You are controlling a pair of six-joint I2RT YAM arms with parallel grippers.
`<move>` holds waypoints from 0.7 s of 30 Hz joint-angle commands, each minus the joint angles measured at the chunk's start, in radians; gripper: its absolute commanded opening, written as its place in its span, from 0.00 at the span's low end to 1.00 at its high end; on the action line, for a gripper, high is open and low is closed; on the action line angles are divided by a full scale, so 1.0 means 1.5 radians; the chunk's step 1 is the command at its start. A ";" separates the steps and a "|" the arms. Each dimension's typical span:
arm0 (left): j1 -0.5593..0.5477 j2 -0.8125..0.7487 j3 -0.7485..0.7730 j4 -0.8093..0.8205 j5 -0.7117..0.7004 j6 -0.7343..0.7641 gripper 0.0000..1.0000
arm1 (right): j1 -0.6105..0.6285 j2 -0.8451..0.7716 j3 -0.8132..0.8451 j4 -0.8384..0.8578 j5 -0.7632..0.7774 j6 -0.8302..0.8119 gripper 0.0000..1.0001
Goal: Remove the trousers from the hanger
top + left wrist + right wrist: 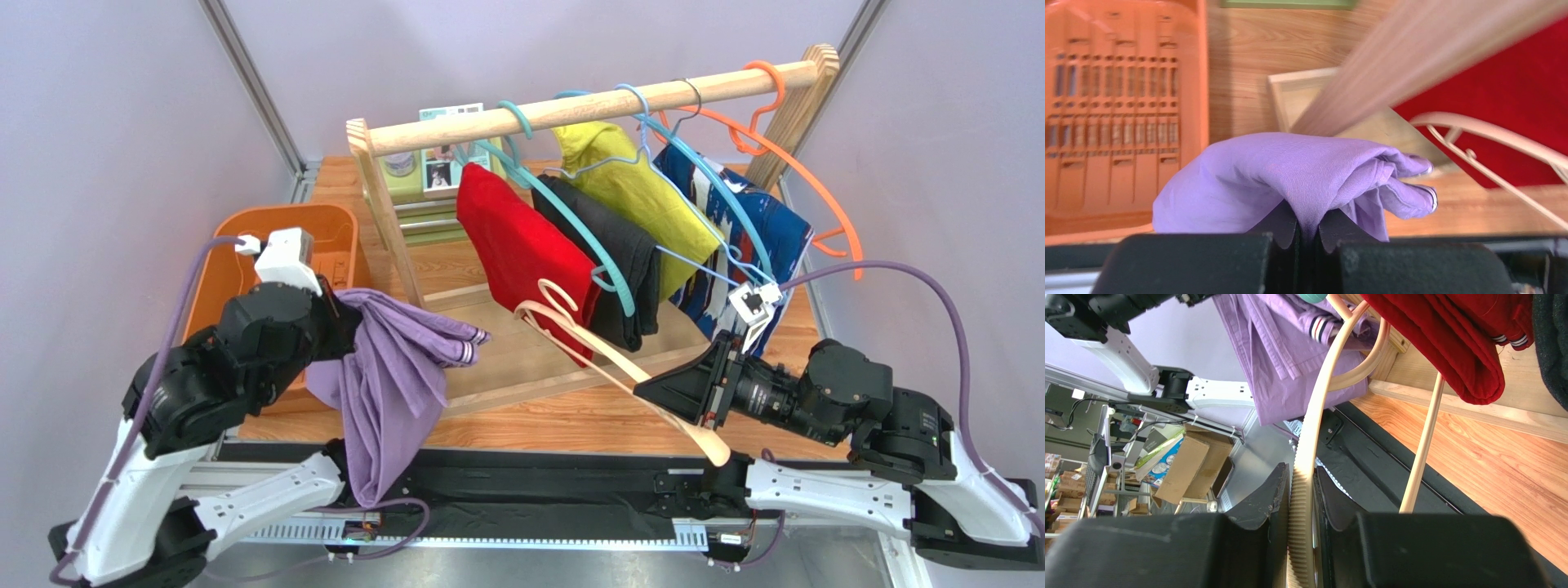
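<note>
The lavender trousers (386,386) hang in a bunch from my left gripper (347,321), which is shut on a fold of the cloth (1290,177); the jaws (1309,231) pinch it tight. Their striped leg cuffs point toward the hanger, with a small gap between them in the top view. The cream hanger (613,361) lies tilted over the rack's base, its hook (558,294) near the red garment. My right gripper (656,390) is shut on the hanger's ribbed shoulder arm (1309,453). The crossbar (1422,447) is bare.
A wooden rack rail (589,104) carries red (521,245), black (613,257), yellow (626,184) and blue patterned (748,245) garments on teal and light-blue hangers, plus an orange hanger (816,184). An orange basket (294,239) stands at the left behind my left arm.
</note>
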 commanded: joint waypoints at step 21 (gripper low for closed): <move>0.327 0.292 0.475 0.105 -0.007 0.257 0.00 | -0.001 0.045 0.114 -0.090 0.045 -0.052 0.00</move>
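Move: The purple trousers already hang from my left fingers. From that hand the orange basket's middle lies about 18 cm ahead, 15 cm to the left and some 25 cm below. The rack's left post stands roughly 12 cm ahead and 10 cm to the right, reaching to about my height, and the red trousers hang some 10 cm ahead and 27 cm to the right. From my right hand the basket is about 28 cm ahead, 60 cm left and 25 cm down. With my left fingers still shut on the purple trousers, I first swing them nearly level, forward and a little left towards the basket, then sweep steeply up while still going forward, ending some 13 cm higher and 9 cm farther out. My wrist turns about 15 degrees counter-clockwise and the fingertips tip up some 10 degrees in the rise. ##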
